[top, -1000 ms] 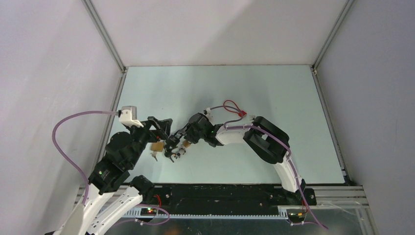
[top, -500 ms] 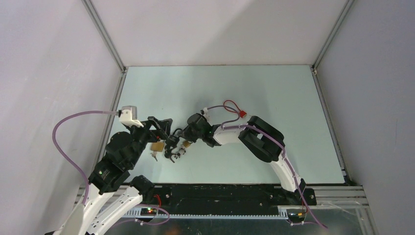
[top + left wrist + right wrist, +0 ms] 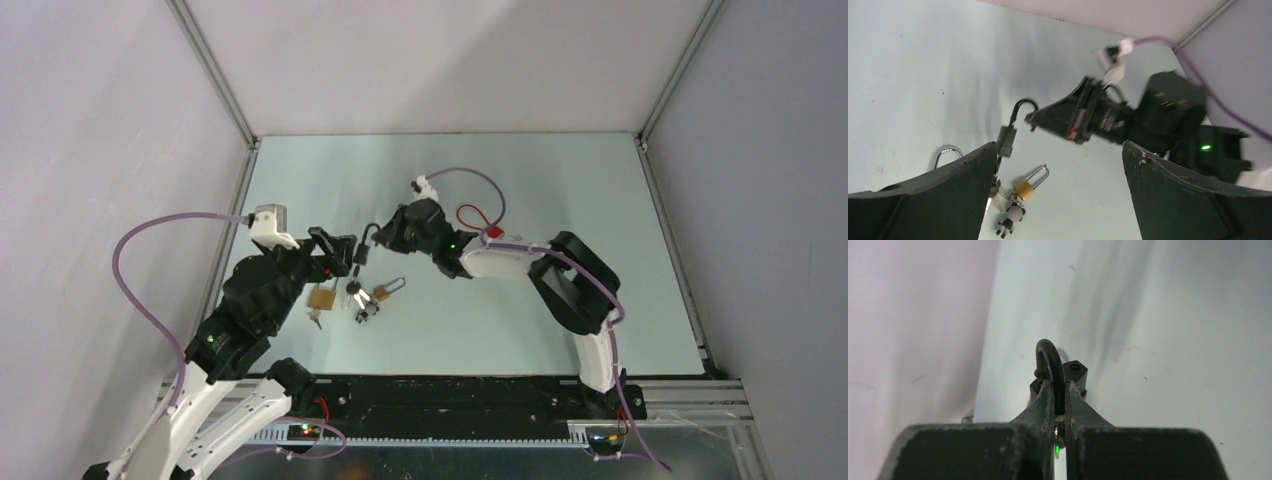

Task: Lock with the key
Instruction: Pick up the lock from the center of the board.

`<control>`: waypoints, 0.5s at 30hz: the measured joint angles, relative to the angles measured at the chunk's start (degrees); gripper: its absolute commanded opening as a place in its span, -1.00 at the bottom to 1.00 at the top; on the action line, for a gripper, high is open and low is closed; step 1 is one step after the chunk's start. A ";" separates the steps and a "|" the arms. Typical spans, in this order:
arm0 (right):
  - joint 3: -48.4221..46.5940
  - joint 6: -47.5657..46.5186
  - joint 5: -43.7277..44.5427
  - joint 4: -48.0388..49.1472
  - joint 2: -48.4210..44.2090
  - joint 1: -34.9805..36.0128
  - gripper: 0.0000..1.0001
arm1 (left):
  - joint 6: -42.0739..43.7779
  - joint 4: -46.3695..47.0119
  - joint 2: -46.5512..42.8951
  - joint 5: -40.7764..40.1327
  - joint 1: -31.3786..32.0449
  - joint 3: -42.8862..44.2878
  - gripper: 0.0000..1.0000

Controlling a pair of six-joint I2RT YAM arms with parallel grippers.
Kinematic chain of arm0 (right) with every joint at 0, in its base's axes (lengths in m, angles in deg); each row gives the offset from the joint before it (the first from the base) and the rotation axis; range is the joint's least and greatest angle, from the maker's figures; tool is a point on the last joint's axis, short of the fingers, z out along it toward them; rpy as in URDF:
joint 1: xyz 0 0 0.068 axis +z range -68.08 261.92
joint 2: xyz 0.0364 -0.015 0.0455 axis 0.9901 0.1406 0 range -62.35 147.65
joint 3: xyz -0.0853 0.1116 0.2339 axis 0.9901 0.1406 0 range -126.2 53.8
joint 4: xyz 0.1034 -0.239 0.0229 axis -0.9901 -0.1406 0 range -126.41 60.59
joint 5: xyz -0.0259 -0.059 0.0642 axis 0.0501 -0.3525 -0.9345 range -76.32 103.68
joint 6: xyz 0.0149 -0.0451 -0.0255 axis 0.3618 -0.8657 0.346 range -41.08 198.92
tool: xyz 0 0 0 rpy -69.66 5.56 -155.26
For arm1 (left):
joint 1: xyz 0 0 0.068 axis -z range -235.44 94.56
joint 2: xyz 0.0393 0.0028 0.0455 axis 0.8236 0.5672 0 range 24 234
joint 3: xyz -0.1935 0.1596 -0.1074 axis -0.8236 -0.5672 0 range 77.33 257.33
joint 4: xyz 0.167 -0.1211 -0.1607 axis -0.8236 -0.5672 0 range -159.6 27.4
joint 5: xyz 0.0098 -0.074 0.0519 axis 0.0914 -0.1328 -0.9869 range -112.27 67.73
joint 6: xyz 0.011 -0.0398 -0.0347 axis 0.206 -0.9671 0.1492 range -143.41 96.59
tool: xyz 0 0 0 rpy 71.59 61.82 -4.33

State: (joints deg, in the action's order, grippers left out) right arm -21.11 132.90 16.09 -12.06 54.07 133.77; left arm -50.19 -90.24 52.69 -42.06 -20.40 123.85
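A dark padlock [image 3: 1007,140] hangs with its shackle [image 3: 1024,105] swung out. My right gripper [image 3: 379,236] is shut on the shackle's free end; in the right wrist view the black shackle [image 3: 1050,359] sits pinched between the right gripper's [image 3: 1058,390] fingers. Keys [image 3: 996,186] dangle under the lock body, down to a ring with a small brass padlock [image 3: 1024,189] and a panda charm [image 3: 1009,224] on the table. My left gripper [image 3: 338,256] stands wide open just left of the hanging lock, and nothing sits in the left gripper [image 3: 1058,150].
A larger brass padlock [image 3: 320,297] with its own key lies on the pale table [image 3: 520,180] under my left wrist. Only its silver shackle [image 3: 947,153] shows in the left wrist view. The left wall rail [image 3: 235,215] runs close by.
My right gripper has shut on the dark padlock's shackle and pulled up and toward the back. The small brass padlock and panda now lie uncovered. The left gripper stayed open.
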 measured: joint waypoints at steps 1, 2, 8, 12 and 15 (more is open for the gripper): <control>0.07 -1.77 -0.35 0.04 -1.60 -0.55 -1.00 | -0.09 0.09 0.66 0.02 0.00 0.31 0.97; 0.11 -3.89 -1.14 0.09 -3.67 -1.31 -1.00 | -0.11 0.11 1.60 0.13 0.00 0.79 0.96; 2.27 -13.79 -6.34 0.04 -17.66 -5.84 -1.00 | 0.55 2.99 6.38 3.80 0.00 3.04 0.96; 3.82 -18.78 -7.63 -2.51 -26.25 -8.20 -1.00 | 2.08 5.70 9.07 8.00 -0.04 4.22 0.94; 5.01 -21.03 -7.39 -6.60 -32.57 -8.74 -1.00 | 3.69 9.14 11.82 12.94 -0.07 4.92 0.92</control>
State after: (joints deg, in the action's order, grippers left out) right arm -16.11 111.87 8.70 -18.66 21.50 125.03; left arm -46.50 -81.10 64.52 -29.12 -20.46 128.77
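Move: The black lock already hangs from my right fingertips by its shackle, its body about 4 cm to their left and 5 cm below. From that hand, the small brass lock lies some 8 cm back, 2 cm right and 9 cm down; the red cable lock about 9 cm ahead and 28 cm right, on the board. From my open left hand, the black lock is roughly 14 cm straight ahead and 23 cm lower. Keeping the shackle pinched, I swing my right hand steeply up about 22 cm and, increasingly, off to the right, some 11 cm, tipping the fingers up to nearly level. My left hand, still wide open, follows about 6 cm to the right, rising and reaching forward slightly, and turns clockwise towards the black lock. ##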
